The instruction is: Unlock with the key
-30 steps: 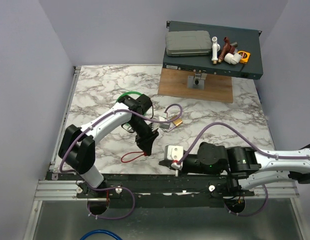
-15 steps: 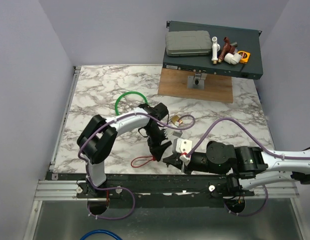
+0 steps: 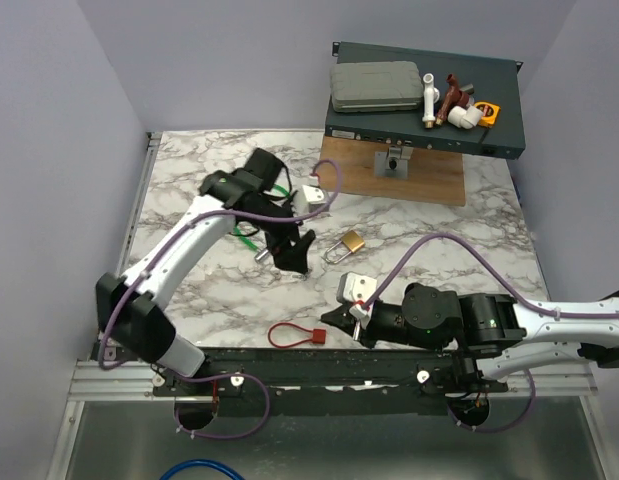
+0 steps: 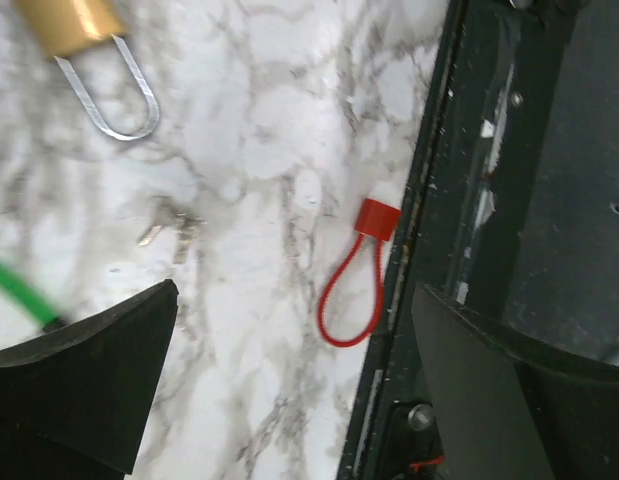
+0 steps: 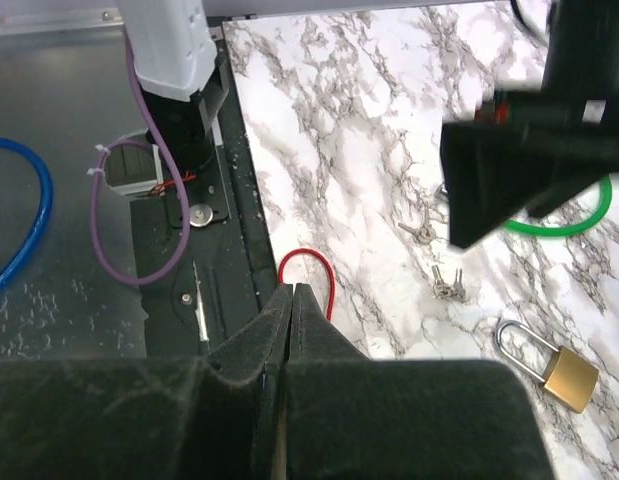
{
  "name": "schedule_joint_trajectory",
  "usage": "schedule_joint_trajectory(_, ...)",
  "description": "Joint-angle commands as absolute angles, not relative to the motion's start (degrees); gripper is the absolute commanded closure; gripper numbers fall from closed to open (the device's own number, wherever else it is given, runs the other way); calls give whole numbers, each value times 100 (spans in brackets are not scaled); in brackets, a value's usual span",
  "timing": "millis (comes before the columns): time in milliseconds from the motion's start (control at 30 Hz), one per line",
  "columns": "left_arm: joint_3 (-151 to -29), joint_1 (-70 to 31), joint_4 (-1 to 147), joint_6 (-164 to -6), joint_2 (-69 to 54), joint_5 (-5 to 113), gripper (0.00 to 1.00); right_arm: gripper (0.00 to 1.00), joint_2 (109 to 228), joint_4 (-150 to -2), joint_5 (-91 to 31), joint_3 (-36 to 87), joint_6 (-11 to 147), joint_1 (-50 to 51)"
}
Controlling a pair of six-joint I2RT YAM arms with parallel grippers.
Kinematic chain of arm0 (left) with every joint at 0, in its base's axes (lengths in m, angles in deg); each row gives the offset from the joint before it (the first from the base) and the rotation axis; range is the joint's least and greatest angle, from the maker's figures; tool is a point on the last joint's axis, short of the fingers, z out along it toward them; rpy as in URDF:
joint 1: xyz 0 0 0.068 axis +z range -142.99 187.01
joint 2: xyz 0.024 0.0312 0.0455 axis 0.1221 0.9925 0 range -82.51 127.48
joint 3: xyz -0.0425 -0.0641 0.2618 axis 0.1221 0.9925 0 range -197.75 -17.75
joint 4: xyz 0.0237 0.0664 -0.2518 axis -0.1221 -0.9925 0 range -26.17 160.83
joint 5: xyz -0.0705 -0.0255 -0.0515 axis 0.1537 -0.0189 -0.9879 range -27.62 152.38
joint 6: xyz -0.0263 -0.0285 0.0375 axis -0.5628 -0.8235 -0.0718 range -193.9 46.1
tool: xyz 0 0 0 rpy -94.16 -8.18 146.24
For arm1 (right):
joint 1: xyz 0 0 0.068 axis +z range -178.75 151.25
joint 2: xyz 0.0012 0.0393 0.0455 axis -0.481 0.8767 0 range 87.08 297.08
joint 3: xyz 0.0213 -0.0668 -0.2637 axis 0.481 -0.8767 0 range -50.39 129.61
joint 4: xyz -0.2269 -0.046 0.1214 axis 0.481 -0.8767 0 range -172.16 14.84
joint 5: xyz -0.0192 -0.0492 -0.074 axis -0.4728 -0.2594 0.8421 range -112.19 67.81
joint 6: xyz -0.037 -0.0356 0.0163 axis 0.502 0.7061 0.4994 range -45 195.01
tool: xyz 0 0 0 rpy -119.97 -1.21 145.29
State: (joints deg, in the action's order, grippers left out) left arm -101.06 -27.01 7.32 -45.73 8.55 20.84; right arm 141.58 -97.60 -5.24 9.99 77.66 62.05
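A red cable lock lies flat by the table's front edge: a red tag point(image 4: 377, 218) point(image 3: 318, 335) on a red cord loop point(image 4: 341, 305) point(image 5: 307, 252). The brass padlock point(image 3: 351, 243) point(image 4: 71, 22) point(image 5: 570, 376) lies mid-table with its silver shackle point(image 4: 121, 100) shut. My left gripper point(image 3: 289, 255) point(image 4: 297, 290) hangs open above the marble between padlock and cable lock, holding nothing. My right gripper point(image 3: 334, 318) point(image 5: 292, 288) is shut and empty, its tips just over the cord loop's edge.
Small loose silver keys point(image 4: 169, 230) point(image 5: 447, 285) lie near the padlock. A green cable loop point(image 3: 247, 233) point(image 5: 569, 226) sits under the left arm. A dark shelf point(image 3: 419, 125) with a box and pipe fittings stands at the back right. A black rail point(image 3: 289, 362) runs along the front.
My left gripper let go of the red cord, opened wide and rose back toward the table's middle. The red cable lock stays by the front edge. The right gripper barely shifted.
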Motion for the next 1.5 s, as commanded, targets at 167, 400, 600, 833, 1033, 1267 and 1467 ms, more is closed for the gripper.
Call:
schedule_joint_trajectory(167, -9536, -2367, 847, -3494, -2228, 1689, 2, 99, 14306, -8871, -500, 1406, 7346, 6049)
schedule_joint_trajectory(400, -9142, -2463, 594, -3645, -3069, 974, 2, 99, 14763, -8273, -778, 1632, 7284, 5976)
schedule_joint_trajectory(600, -9130, -2463, 345, -3667, -3218, 139, 12, 99, 15015, -7952, -924, 1767, 7281, 5967)
schedule_joint_trajectory(833, -9099, -2459, -109, -3373, -3362, -442, 23, 99, 15147, -7800, -971, 1764, 7298, 5967)
schedule_joint_trajectory(1033, -9043, -2463, -34, -3565, -3408, -601, 30, 99, 15243, -7753, -968, 1799, 7394, 5967)
schedule_joint_trajectory(1267, -9105, -2455, 311, -4032, -3336, -591, 45, 99, 15270, -7736, -960, 1738, 7415, 5966)
schedule_joint_trajectory(1467, -9114, -2444, 295, -4027, -3321, -606, 63, 99, 15168, -7709, -874, 1660, 7444, 5967)
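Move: The key I hold in my right fingers is about 16 cm back from my left hand, 5 cm to its right and 7 cm higher; so my left fingers are 16 cm ahead of my right hand, 5 cm left and 7 cm lower. On the table, some 13 cm below my left hand, the red cable lock lies 10 cm back and 1 cm right of it, and the loose keys 4 cm ahead and 1 cm right. I bring my open left hand up and then mostly back, about 16 cm back and 14 cm up with a little left, turning it some 40 degrees so its fingers point across at the key, then narrow them to under half open around its tip. My right hand keeps its pinch on the key and carries it about 7 cm left and 6 cm up to meet them, tipping its fingers up to near level. ##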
